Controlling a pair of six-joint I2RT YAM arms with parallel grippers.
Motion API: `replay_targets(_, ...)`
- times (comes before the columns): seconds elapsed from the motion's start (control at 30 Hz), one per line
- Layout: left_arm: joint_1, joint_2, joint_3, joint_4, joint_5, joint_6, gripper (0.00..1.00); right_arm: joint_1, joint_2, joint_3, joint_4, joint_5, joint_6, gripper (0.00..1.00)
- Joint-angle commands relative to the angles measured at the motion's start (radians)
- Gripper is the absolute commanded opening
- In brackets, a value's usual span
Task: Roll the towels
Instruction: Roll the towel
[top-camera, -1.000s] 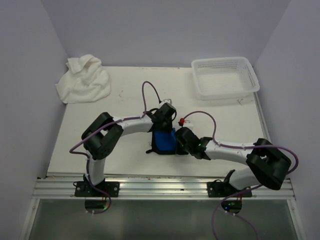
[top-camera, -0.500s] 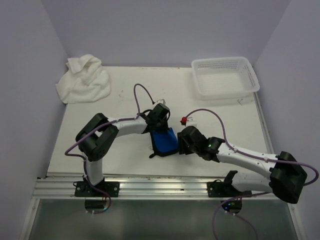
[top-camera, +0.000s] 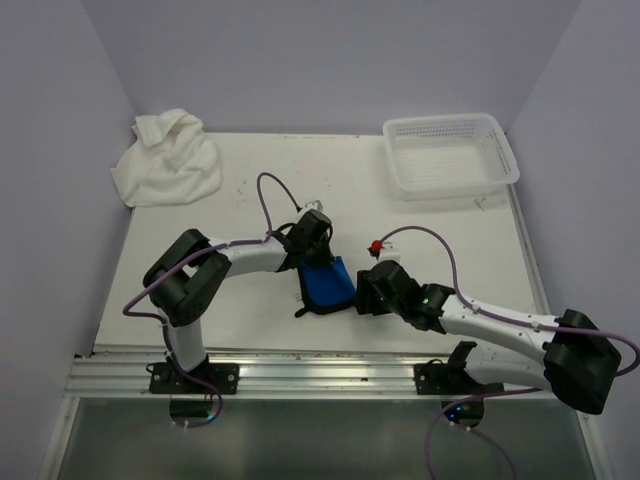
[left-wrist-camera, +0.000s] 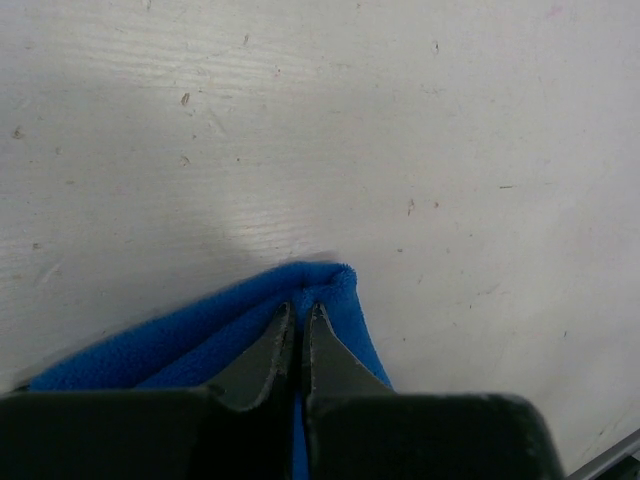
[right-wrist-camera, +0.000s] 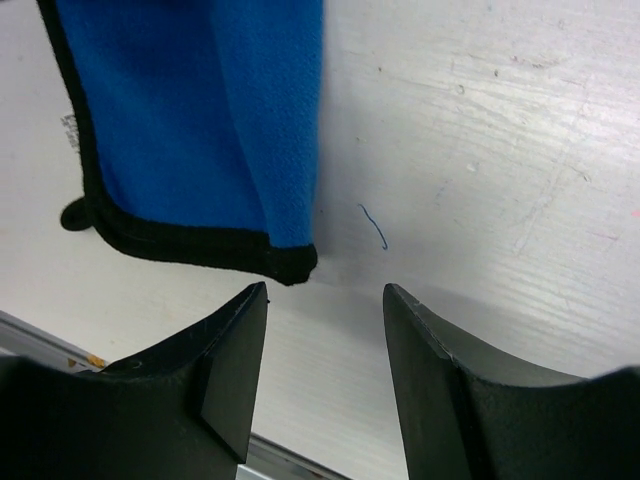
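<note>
The small blue towel (top-camera: 330, 285) lies folded at the middle of the table, its black-edged corner (right-wrist-camera: 290, 262) pointing toward the near edge. My left gripper (top-camera: 317, 262) comes down on its far edge. In the left wrist view the gripper (left-wrist-camera: 300, 312) is shut on a fold of the blue cloth (left-wrist-camera: 190, 340), which wraps round the tips. My right gripper (top-camera: 360, 297) stands just right of the towel, open. In the right wrist view its fingers (right-wrist-camera: 325, 290) have only bare table between them, just short of the towel (right-wrist-camera: 190, 120). The large white towel (top-camera: 166, 160) lies bunched at the far left corner.
A white perforated basket (top-camera: 505, 148) stands at the far right of the table (top-camera: 250, 180). A loose blue thread (right-wrist-camera: 375, 228) lies on the table beside the towel. A metal rail (top-camera: 320, 372) runs along the near edge, close behind the right gripper.
My right gripper has opened and drawn back from the blue towel toward the near right. The left gripper has closed fully on the towel's fold and shifted slightly left with it.
</note>
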Motion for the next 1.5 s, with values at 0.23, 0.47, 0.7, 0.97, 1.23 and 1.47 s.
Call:
replay_targets(0.23,0.016,-0.043,-0.031,0.049,0.029,-0.02,0.0,0.005,0.054,-0.031,0.232,-0.011,0.055,0.54)
replay_targets(0.47,0.016,-0.049,-0.036,0.049,0.03,-0.023,0.0,0.005,0.124,-0.022,0.237,-0.007,0.066,0.38)
replay_targets(0.7,0.016,-0.049,-0.034,0.082,0.045,-0.024,0.0,0.005,0.095,-0.002,0.201,0.047,0.037,0.11)
replay_targets(0.97,0.016,-0.073,-0.037,0.081,0.05,-0.018,0.29,0.013,0.081,0.063,0.097,0.076,-0.044,0.0)
replay_targets(1.23,0.017,-0.102,-0.017,0.067,0.049,-0.007,0.56,0.042,0.078,0.064,0.043,0.162,-0.083,0.0)
replay_targets(1.47,0.019,-0.124,0.0,0.032,0.059,0.003,0.69,0.056,0.101,0.078,0.028,0.205,-0.094,0.0)
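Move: The blue towel's near right corner lies about 2 cm to the left of the half-open right gripper, 1 cm ahead and 2 cm below. From there the towel's middle is some 7 cm left and 4 cm ahead, and its black loop about 13 cm left and 2 cm back. The left gripper already pinches the far right corner at its fingertips; the near right corner lies roughly 9 cm back and 5 cm right of the left hand. Keep the left gripper still, pinching the far corner, while the right goes about 2 cm left and a little forward, sinks onto the near right corner and shuts on the folded edge. With the right, lift slightly, then draw about 2 cm right, rolling the wrist some 10 degrees. Then open the left, let go and rise about 3 cm. ##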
